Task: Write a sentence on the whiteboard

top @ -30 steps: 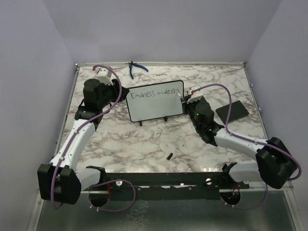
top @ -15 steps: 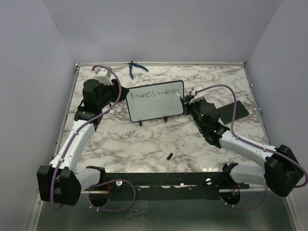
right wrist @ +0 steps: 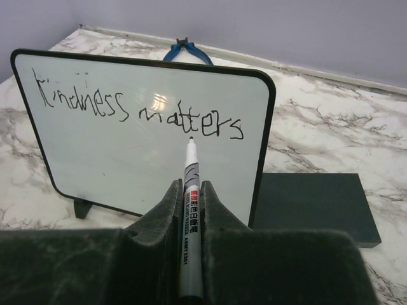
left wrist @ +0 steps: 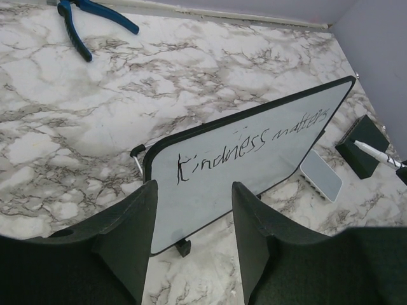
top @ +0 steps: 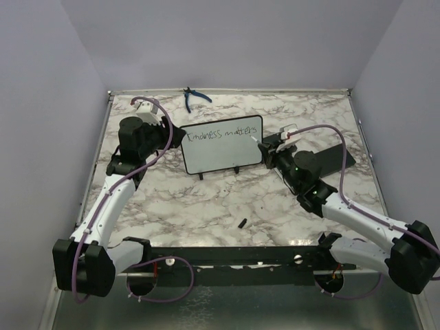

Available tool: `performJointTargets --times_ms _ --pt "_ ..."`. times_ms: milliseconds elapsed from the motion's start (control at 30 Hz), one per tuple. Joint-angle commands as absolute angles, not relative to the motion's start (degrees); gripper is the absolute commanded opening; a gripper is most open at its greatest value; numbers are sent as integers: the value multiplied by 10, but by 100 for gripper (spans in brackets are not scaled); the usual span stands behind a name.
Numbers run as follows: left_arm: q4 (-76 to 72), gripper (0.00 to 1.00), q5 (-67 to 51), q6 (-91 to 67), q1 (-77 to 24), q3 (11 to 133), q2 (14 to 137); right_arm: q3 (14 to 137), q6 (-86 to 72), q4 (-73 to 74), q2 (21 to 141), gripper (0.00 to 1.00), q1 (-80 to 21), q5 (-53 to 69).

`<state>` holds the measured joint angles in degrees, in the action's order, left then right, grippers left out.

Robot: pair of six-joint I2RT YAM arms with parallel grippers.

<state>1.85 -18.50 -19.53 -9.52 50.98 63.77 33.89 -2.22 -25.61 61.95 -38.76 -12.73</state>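
The whiteboard (top: 223,148) stands tilted on small black feet at mid-table, also seen in the left wrist view (left wrist: 254,171) and the right wrist view (right wrist: 127,159). The sentence (top: 222,133) (left wrist: 254,141) (right wrist: 137,108) reads "Kindness matters" on one line. My right gripper (right wrist: 191,186) (top: 273,146) is shut on a grey-white marker (right wrist: 191,216), whose black tip points at the board just under "matters". Whether the tip touches, I cannot tell. My left gripper (left wrist: 194,187) (top: 165,134) stands open off the board's left end, with nothing between its fingers.
Blue pliers (top: 194,98) (left wrist: 89,22) lie at the back edge. A flat black pad (top: 337,157) (right wrist: 311,206) lies right of the board. A pale grey eraser (left wrist: 321,175) sits right of the board. A small black piece (top: 243,222) lies near the front.
The left gripper's jaws have spread wider. The right arm has risen a little, with the marker still in its grip and its tip by the board's right end.
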Motion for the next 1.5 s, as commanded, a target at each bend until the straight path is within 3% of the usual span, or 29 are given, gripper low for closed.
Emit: performJointTargets --times_ms 0,500,800,1467 --pt "10 53 -176 -210 -98 495 623 332 -57 -243 613 1 -403 -109" --pt "-25 49 -209 -236 -100 478 638 402 -49 -329 799 1 -502 -81" --pt "-25 49 -209 -237 -101 479 645 459 -38 -363 878 1 -507 -55" --pt "-25 49 -210 -234 -101 480 643 488 -27 -368 932 0 -507 -92"
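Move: The right gripper holds the marker some 7 cm ahead of its fingers. The blank patch under "Kindness" lies about 5 cm ahead, 20 cm left and 8 cm below the hand; "Kindness" itself is 7 cm ahead, 20 cm left and 1 cm below, "matters" 9 cm ahead and 8 cm left, likewise 1 cm below. The black box sits 17 cm ahead, 8 cm right, 15 cm down. From the left hand the blank patch is roughly 5 cm ahead, 7 cm right, 10 cm below. Sweep the right gripper about 15 cm left and 7 cm down, from beneath the end of "matters" to the blank patch under "Kindness", keeping the marker gripped. Draw back a couple of centimetres at first, then come forward as much again while turning the hand some 15 degrees counter-clockwise, and finish by easing down slowly with the tip close to the board. ##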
